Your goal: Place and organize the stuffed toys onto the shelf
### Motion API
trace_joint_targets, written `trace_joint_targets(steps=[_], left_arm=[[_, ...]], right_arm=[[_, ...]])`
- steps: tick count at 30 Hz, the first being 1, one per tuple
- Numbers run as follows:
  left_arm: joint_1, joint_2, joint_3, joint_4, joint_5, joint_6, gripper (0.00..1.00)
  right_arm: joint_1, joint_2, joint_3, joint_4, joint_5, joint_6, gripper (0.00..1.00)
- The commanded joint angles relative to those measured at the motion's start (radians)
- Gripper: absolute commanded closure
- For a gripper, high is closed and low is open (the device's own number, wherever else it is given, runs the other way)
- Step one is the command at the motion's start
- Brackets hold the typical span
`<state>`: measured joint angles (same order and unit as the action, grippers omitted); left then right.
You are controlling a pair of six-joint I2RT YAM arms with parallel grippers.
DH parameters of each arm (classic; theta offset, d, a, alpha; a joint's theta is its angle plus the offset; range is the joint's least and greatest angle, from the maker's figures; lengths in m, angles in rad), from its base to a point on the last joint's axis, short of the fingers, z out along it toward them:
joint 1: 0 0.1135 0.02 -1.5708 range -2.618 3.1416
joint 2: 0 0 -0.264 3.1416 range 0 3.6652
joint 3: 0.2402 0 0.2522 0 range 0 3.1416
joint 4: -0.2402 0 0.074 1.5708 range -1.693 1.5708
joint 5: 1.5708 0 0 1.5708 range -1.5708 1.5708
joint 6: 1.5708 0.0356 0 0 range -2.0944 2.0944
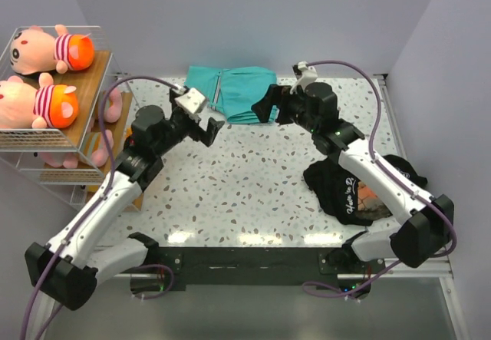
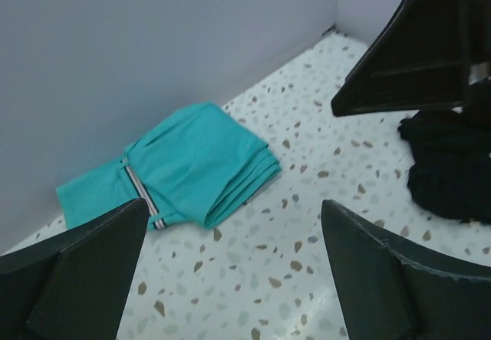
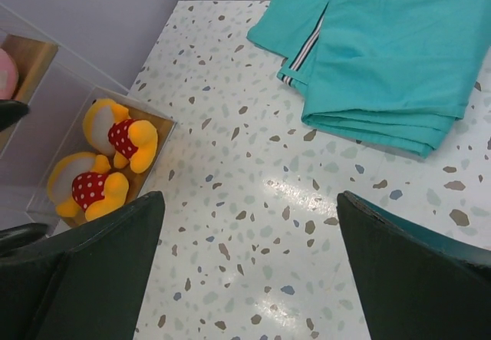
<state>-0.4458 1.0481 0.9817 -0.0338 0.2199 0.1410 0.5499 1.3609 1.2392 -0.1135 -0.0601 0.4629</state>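
The shelf (image 1: 87, 88) stands at the far left of the table. Two pink stuffed toys in striped shirts lie on its top board, side by side. More pink plush (image 1: 105, 122) shows on a lower board. Two orange toys in red dotted dresses (image 3: 123, 136) (image 3: 84, 186) lie on the bottom board (image 3: 164, 130). My left gripper (image 1: 212, 130) (image 2: 234, 257) hangs open and empty over bare table, right of the shelf. My right gripper (image 1: 265, 107) (image 3: 249, 257) is open and empty near the teal cloth.
A folded teal cloth (image 1: 236, 92) (image 2: 196, 163) (image 3: 383, 56) lies at the back middle. A crumpled black garment with white lettering (image 1: 359, 191) (image 2: 449, 163) sits at the right under the right arm, with a peach patch (image 1: 370, 196) showing in it. Walls close the back and right.
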Motion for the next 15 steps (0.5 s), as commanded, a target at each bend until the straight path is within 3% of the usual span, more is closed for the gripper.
trace_joint_targets(steps=[1,5,9,15], left_arm=[[-0.001,-0.143,-0.119,0.358,0.125,-0.207,0.0],[0.001,-0.23,-0.221,0.449,-0.039,-0.407,0.0],[0.001,-0.244,-0.219,0.417,0.077,-0.414,0.0],[0.001,-0.246,-0.233,0.388,0.07,-0.428,0.0]], right_arm=[[0.004,-0.072,0.019,-0.035,0.014,-0.018,0.01],[0.005,-0.103,0.037,-0.122,0.02,-0.029,0.01],[0.002,-0.152,-0.016,-0.106,0.0,-0.03,0.01],[0.004,-0.197,-0.066,-0.071,-0.023,-0.02,0.01]])
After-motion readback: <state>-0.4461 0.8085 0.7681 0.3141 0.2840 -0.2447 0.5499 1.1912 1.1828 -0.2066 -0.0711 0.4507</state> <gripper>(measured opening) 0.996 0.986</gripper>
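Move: Some 29 cm to the left of the open left hand and about 26 cm below it, nearly level with it front to back, lies the nearer bear in its red dotted dress on the bottom shelf. The farther bear sits about 8 cm beyond that one and 3 cm nearer the hand. The folded teal towel lies roughly 25 cm ahead, 7 cm right and 31 cm down. For the right hand, the nearer bear is about 47 cm left, 5 cm back and 25 cm below. Backing off empty above the table, the left hand rises about 6 cm and draws back as far, away from the bears and the towel, easing to a stop while its wrist rolls some 25 degrees, left side down. The right hand also retreats, about 4 cm back with a little right and up. Both stay wide open and touch nothing. ##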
